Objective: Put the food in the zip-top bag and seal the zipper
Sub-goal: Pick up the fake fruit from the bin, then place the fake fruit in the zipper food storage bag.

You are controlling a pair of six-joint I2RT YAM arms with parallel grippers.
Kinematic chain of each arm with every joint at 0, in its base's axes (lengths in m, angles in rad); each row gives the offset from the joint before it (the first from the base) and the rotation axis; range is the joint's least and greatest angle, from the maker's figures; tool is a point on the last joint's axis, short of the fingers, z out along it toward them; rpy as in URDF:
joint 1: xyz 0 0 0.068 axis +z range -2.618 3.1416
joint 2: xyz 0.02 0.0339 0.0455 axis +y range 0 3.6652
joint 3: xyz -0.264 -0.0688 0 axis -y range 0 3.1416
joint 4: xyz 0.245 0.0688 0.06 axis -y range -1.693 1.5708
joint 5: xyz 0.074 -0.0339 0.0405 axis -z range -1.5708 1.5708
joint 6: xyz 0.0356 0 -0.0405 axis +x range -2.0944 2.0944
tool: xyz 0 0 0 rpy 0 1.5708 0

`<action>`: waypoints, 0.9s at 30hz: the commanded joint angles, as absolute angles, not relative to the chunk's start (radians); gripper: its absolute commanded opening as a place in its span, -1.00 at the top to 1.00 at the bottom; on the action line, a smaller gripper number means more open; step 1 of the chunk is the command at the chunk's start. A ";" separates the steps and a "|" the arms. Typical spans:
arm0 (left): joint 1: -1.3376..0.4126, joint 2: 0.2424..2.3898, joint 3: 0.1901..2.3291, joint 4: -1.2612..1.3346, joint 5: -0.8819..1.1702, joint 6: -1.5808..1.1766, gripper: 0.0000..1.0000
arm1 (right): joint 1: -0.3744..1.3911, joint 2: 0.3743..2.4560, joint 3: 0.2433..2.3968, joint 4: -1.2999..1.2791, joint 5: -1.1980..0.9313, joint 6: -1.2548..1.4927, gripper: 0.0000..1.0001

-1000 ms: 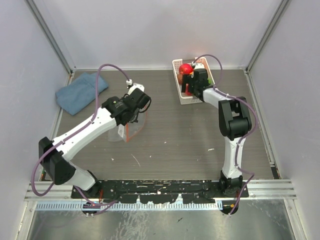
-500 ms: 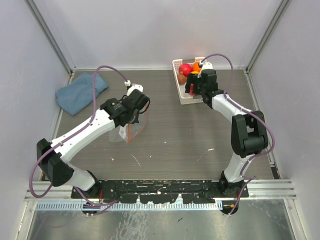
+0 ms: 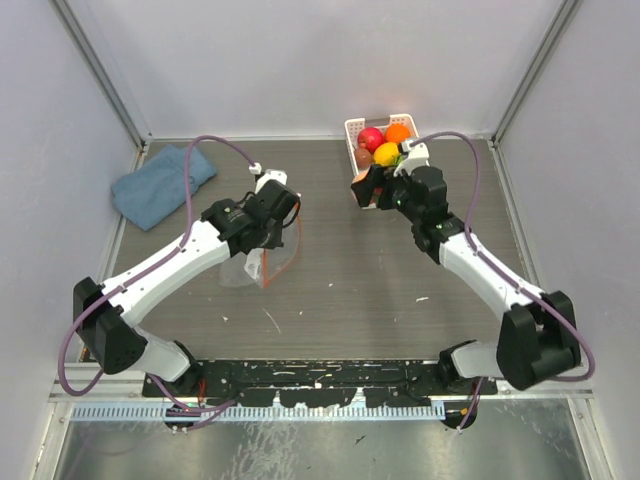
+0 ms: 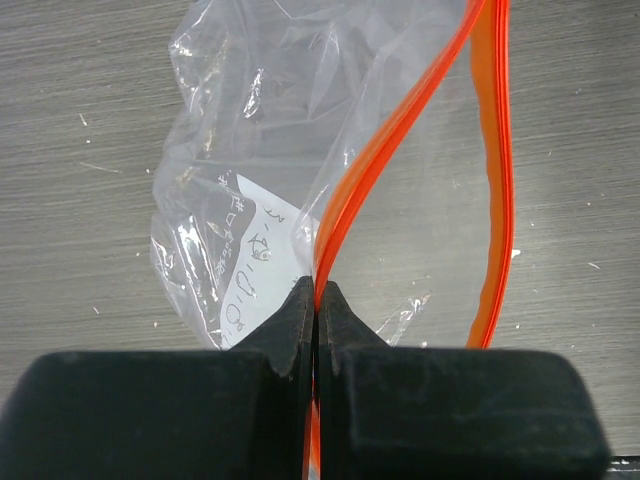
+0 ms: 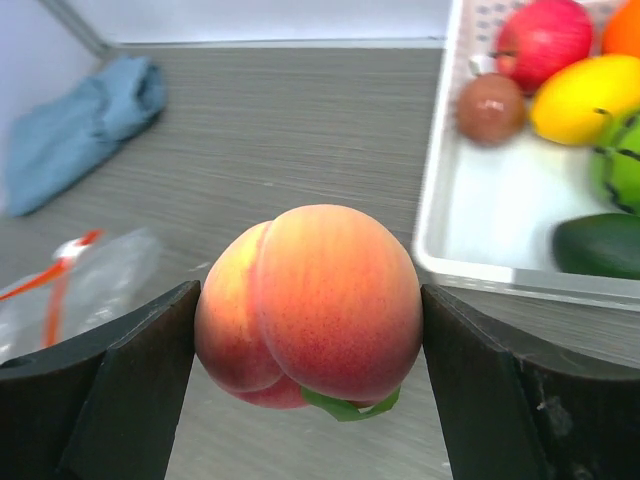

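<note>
My right gripper (image 5: 310, 292) is shut on the pink-orange peach (image 5: 320, 330) and holds it in the air, left of the white basket (image 5: 432, 210); in the top view the right gripper (image 3: 364, 189) hangs by the basket's near left corner. Still in the basket are the red (image 5: 540, 40), orange (image 5: 622, 25), yellow (image 5: 585, 95), small brown (image 5: 490, 108) and green (image 5: 620, 165) fruits. My left gripper (image 4: 318, 292) is shut on one side of the red-orange zipper (image 4: 345, 200) of the clear bag (image 4: 240, 150), holding its mouth open. The bag (image 3: 245, 268) lies mid-left on the table.
A blue folded cloth (image 3: 160, 185) lies at the back left. The basket (image 3: 352, 130) stands against the back wall. A dark green object (image 5: 600, 245) lies in the basket's near part. White walls enclose the table on three sides.
My right gripper has lifted the peach out of the basket and carried it left and nearer, toward the bag. My left gripper has held its grip on the zipper.
</note>
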State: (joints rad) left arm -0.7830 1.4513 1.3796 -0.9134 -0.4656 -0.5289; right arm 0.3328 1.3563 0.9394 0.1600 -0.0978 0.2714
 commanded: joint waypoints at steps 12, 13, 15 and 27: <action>-0.778 1.382 1.420 -0.870 -0.384 -0.588 1.00 | 0.638 1.151 0.773 0.613 -0.176 0.478 -0.08; -0.778 1.374 1.418 -0.864 -0.376 -0.592 1.00 | 0.654 1.155 0.766 0.639 -0.175 0.483 -0.08; -0.779 1.355 1.413 -0.850 -0.362 -0.601 1.00 | 0.681 1.164 0.747 0.699 -0.167 0.493 -0.08; -0.779 1.299 1.369 -0.780 -0.307 -0.625 1.00 | 0.759 1.277 0.709 0.890 -0.211 0.524 -0.09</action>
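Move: The held peach is bound for the open mouth of the zip-top bag, about 19 cm to the right hand's left, some 15 cm back towards the base and 5 cm lower. The left gripper, pinching the rim, is about 4 cm farther left than the mouth and level with it front to back; from that hand the mouth lies 4 cm right, 2 cm below. The bin is 19 cm ahead of the right hand, 8 cm right, 17 cm below. The peach, still gripped in the right hand, is carried left about 15 cm and back some 13 cm while rising 8 cm, away from the bin and towards the bag's mouth, slowing at the end; the wrist swings about 30 degrees counter-clockwise, its left side rolling up. The left hand keeps the rim pinched, lifting it about 5 cm late on, easing slightly right and rolling its left side down some 15 degrees. ##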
